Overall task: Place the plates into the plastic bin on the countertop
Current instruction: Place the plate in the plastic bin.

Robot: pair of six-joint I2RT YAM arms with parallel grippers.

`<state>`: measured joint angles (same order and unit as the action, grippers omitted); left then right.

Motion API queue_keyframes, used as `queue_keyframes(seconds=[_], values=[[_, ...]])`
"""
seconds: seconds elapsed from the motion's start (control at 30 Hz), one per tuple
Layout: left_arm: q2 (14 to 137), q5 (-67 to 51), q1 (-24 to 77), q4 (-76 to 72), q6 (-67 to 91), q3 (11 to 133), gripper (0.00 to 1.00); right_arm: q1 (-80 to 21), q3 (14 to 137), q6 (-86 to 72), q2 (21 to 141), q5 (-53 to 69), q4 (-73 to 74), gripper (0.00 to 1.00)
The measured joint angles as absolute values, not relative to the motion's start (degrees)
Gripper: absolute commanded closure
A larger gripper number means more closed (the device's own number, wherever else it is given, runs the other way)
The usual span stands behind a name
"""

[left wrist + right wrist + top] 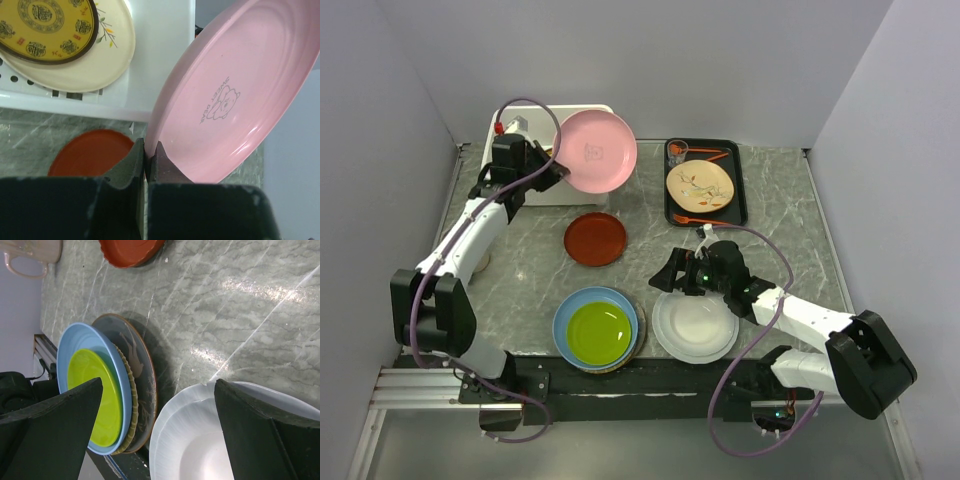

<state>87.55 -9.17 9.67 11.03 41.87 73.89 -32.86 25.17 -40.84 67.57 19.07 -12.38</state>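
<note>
My left gripper (556, 171) (147, 147) is shut on the rim of the pink plate (599, 150) (235, 95). It holds the plate tilted at the right edge of the white plastic bin (560, 195) (165, 40). Inside the bin lie a brown-patterned gold plate (45, 25) and a cream plate (100, 65). The red-brown plate (595, 238) (130, 250) rests on the countertop (780, 240) below the bin. A lime green plate (599, 332) (97, 400) tops a stack with a blue plate (568, 318) (75, 345) and a dark deer plate (140, 365). My right gripper (672, 278) (159, 385) hangs open over the left edge of the white plate (695, 328) (200, 440).
A black tray (740, 180) at the back right carries a peach flower plate (699, 184) and orange cutlery. A pale handled cup (30, 255) stands near the left arm. Grey walls close in the counter on three sides.
</note>
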Motion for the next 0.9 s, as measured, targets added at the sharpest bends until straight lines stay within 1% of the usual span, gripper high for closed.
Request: queue_keyframes(seconds=[0.53,0.9], values=[[95.5,-8.8,7.3,12.4,42.7,84.5,0.99,-32.9,25.2,-40.8,66.4,19.0,-11.6,0.00],[99.7,-7.6,3.9,15.3,42.7,91.2,0.99,-32.9,25.2,-40.4,65.7,18.7,-10.6,0.00]])
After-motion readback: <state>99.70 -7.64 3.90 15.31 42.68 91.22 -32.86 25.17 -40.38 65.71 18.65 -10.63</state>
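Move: The pink plate is already pinched at its edge. The plastic bin's middle lies about 14 cm ahead of the left gripper, 7 cm to its left and 19 cm below. In the bin, the yellow plate sits some 13 cm ahead and 5 cm left, the cream plate 14 cm ahead and 1 cm left. The brown plate lies roughly 10 cm back and 6 cm right. From the right gripper the bin is about 36 cm ahead and 34 cm left, slightly lower. Keep the pink plate's edge pinched and bring the left gripper forward about 7 cm, over the bin's front wall, climbing gently by some 2 cm. Halfway through, swing left as well, about 4.5 cm in all, turning the wrist roughly 5 degrees counter-clockwise so the tilted plate comes across above the plates in the bin. ##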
